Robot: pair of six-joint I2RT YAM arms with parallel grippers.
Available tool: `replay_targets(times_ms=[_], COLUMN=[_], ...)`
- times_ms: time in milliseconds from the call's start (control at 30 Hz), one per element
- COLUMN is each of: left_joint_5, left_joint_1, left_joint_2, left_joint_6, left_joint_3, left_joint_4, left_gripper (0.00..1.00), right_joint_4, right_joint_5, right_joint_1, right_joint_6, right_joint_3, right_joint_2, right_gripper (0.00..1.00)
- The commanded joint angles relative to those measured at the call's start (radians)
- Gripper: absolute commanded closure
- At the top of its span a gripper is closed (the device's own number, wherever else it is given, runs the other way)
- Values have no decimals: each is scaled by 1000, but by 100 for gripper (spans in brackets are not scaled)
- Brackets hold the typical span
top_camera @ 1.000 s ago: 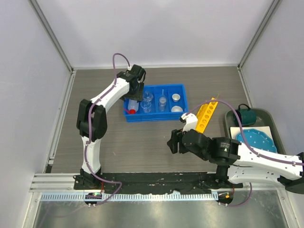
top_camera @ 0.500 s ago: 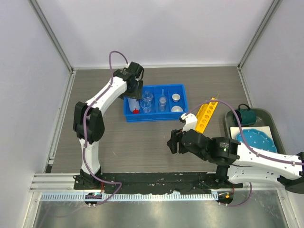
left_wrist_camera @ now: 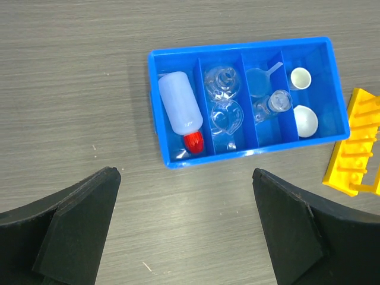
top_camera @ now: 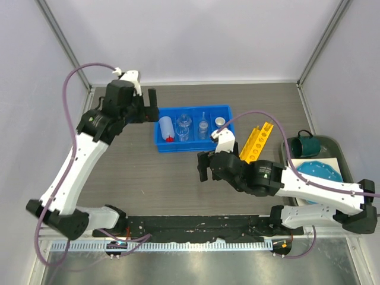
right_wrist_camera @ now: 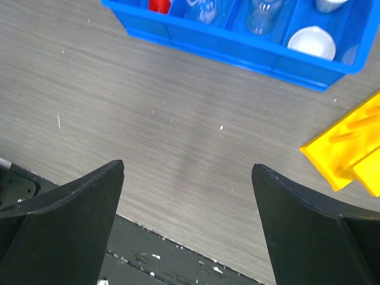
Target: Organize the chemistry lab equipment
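Observation:
A blue divided bin (top_camera: 194,142) (left_wrist_camera: 159,127) holds the lab equipment. The red-capped squeeze bottle (top_camera: 166,127) (left_wrist_camera: 179,109) lies in its left compartment. Beside it are clear beakers (left_wrist_camera: 222,80) and a funnel (left_wrist_camera: 260,76), then two white dishes (left_wrist_camera: 306,120) at the right end. A yellow tube rack (top_camera: 256,142) (left_wrist_camera: 356,154) lies on the table right of the bin. My left gripper (top_camera: 149,110) (left_wrist_camera: 184,173) hovers open and empty, left of the bin. My right gripper (top_camera: 205,167) (right_wrist_camera: 187,166) stays open and empty over bare table, in front of the bin (right_wrist_camera: 237,50).
A grey tray (top_camera: 337,145) at the right edge carries a teal mug (top_camera: 307,144) and a blue dotted plate (top_camera: 320,172). The black mounting rail (top_camera: 196,224) runs along the near edge. Walls close in at the left, back and right.
The left gripper has let go of the squeeze bottle, opened wide and pulled up and left, out of the bin. The right gripper has opened wider and shifted left toward the bin.

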Motion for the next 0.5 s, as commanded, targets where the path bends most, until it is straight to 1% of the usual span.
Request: replay_targets(times_ms=[0, 67, 133, 167, 200, 233, 267, 333, 400, 467], left_joint_5=[-5, 11, 14, 15, 8, -2, -17, -43, -49, -60], left_joint_1=[-2, -2, -2, -2, -2, -4, -2, -2, -2, -2], left_joint_2=[-139, -202, -245, -289, -312, -337, -387, -435, -490, -515], left_joint_6=[1, 12, 30, 36, 51, 56, 64, 70, 72, 70], left_joint_3=[-115, -157, -204, -226, -249, -299, -325, -390, -425, -438], left_joint_4=[63, 45, 36, 39, 45, 63, 74, 100, 106, 103], left_gripper=[0, 0, 0, 0, 0, 0, 0, 0, 0, 0], right_joint_4=[-17, -20, -17, -13, 5, 16, 21, 4, -32, -49], right_joint_5=[130, 112, 60, -3, -34, -51, -53, -5, 88, 131], right_joint_1=[-14, -69, -137, -210, -253, -288, -351, -396, -430, -444], right_joint_6=[-63, -83, -103, -120, -124, -125, -114, -66, -31, -25], right_joint_3=[120, 161, 187, 207, 212, 218, 220, 241, 261, 286], right_joint_2=[68, 92, 126, 135, 149, 172, 189, 246, 281, 322], right_gripper=[5, 5, 4, 4, 4, 4, 4, 4, 4, 4])
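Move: The yellow rack lies roughly 16 cm ahead of the right hand and 18 cm to its right, some 17 cm lower. Left of the rack is the loaded blue box, its middle about 21 cm ahead of that hand and 5 cm left; the white bowl in its near right corner is around 18 cm ahead and 5 cm right. From the left hand the rack is about 37 cm to the right and 2 cm ahead, far below. Towards the yellow rack the empty right hand sweeps forward about 13 cm and somewhat right, high over the table to the blue box's near right corner, rising slightly before sinking back, turning clockwise some 25 degrees, fingers staying wide open. The left hand, also empty and open, draws back and left, away from the box, sinking a little at the end. ##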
